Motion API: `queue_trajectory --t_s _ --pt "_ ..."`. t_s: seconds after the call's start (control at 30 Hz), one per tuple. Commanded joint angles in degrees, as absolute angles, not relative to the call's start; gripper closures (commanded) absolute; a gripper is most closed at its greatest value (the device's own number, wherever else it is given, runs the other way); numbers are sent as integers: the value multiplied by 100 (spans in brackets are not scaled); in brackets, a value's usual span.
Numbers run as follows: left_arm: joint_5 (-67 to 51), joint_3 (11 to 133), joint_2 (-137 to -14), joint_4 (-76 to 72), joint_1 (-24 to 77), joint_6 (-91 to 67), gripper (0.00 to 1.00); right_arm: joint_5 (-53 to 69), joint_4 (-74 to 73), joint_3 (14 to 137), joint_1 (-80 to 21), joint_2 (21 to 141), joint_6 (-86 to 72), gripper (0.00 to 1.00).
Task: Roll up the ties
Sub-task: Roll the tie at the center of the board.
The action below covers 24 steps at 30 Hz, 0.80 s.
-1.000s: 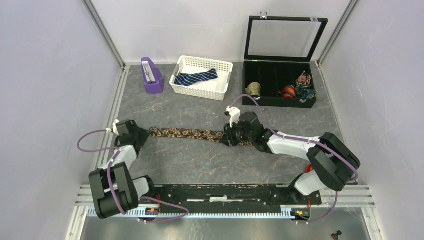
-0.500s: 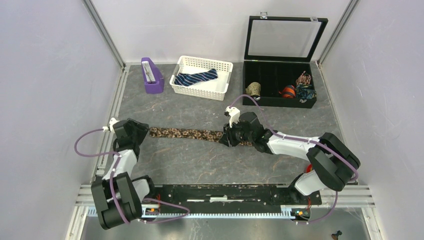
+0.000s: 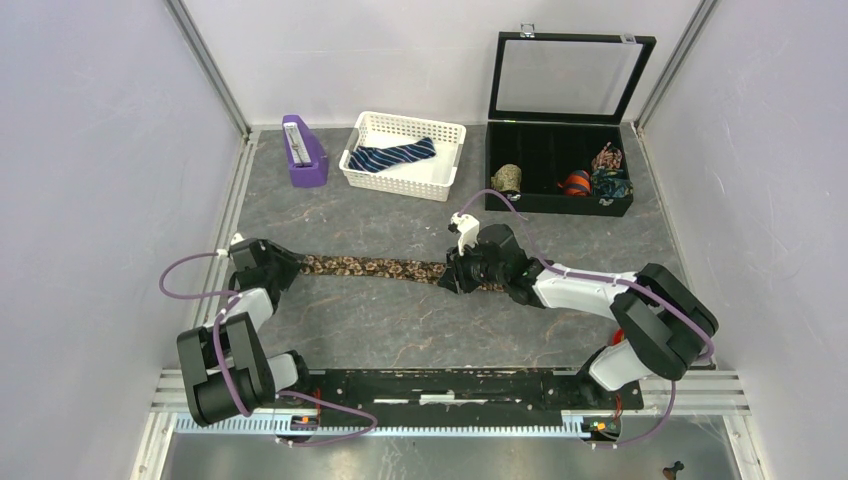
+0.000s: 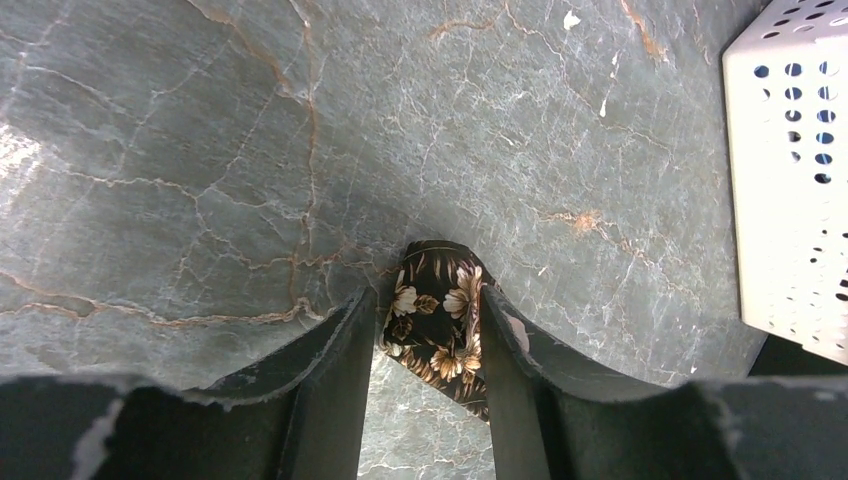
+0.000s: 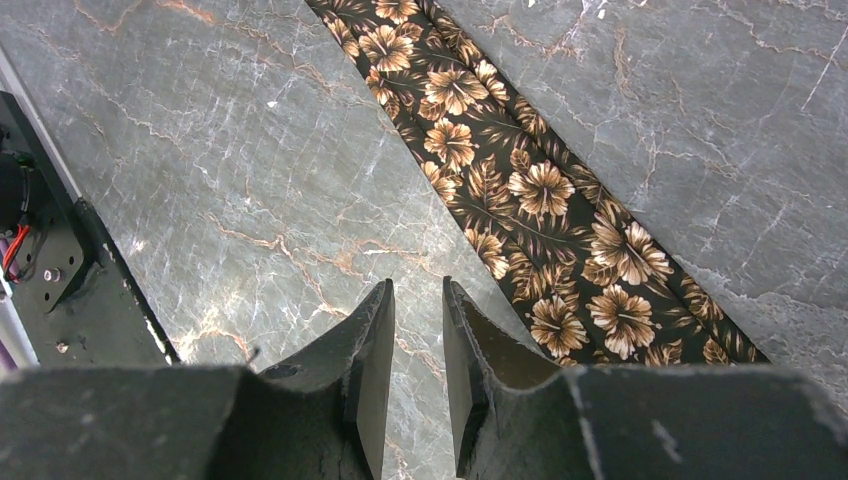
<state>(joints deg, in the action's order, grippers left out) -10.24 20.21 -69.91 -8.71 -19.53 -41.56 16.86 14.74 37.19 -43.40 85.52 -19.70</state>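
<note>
A brown floral tie (image 3: 375, 268) lies stretched across the table between my two grippers. My left gripper (image 3: 292, 266) is at its left end. In the left wrist view the tie's folded narrow end (image 4: 440, 300) sits between the fingers of the left gripper (image 4: 428, 295), which are not yet closed against its sides. My right gripper (image 3: 452, 278) rests at the tie's wide part (image 5: 540, 190). The right gripper (image 5: 418, 290) has a narrow gap with only bare table in it, and one finger overlaps the tie's edge. A navy striped tie (image 3: 392, 156) lies in the white basket (image 3: 395, 184).
The white basket (image 4: 790, 150) also shows at the right edge of the left wrist view. A purple holder (image 3: 303, 150) stands at the back left. At the back right is an open black box (image 3: 560, 206) holding rolled ties (image 3: 575, 183).
The left wrist swung outward and came back to the tie's end, its jaws widening and then closing again. The right arm has not moved.
</note>
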Motion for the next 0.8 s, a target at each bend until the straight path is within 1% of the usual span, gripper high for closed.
queue_trajectory --t_s 0.0,0.13,0.27,0.4,0.5,0.57,0.6,0.77 --pt "-1161 2127 -6985 -1061 -1978 -3892 51 1759 1717 3808 -4359 8613 -1992 69" --pt "-1175 2127 -7053 -1077 -1978 -3902 53 1759 1722 3806 -4359 8625 -1990 69" --pt "-1212 2118 -7043 -1086 -1969 -3887 61 1767 1756 3780 -4358 8614 -2005 69" --pt "-1222 2087 -6925 -1081 -1964 -3867 75 1770 1767 3779 -4359 8601 -2025 69" --pt "-1230 2049 -6770 -1082 -1956 -3859 90 1777 1776 3788 -4359 8580 -2038 70" --pt "-1239 2009 -6642 -1081 -1953 -3870 96 1782 1787 3787 -4365 8554 -2050 70" --pt "-1239 1987 -6575 -1081 -1959 -3876 97 1779 1793 3790 -4367 8552 -2054 70" --pt "-1215 1842 -6138 -1081 -1962 -3902 98 1812 1864 3898 -4465 8567 -2164 70"
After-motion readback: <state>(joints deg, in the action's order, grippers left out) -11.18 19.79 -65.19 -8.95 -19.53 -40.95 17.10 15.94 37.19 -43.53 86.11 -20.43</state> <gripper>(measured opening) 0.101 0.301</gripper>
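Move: The left end of the floral tie lies practically at the left gripper's point, between the parted fingertips and only about 1 cm below; the rest of the tie runs off to the right. The white basket stands some 27 cm ahead and 22 cm to the right, the purple stand about 26 cm straight ahead. From the idle right gripper that tie end is roughly 32 cm left, 5 cm ahead and some 4 cm lower. Hold the left gripper low over the tie's left end with its tilt unchanged, and close the half-open fingers until they pinch the cloth between their tips. Once they are nearly shut, lift the end about 2 cm, almost straight up, keeping the pinch. ##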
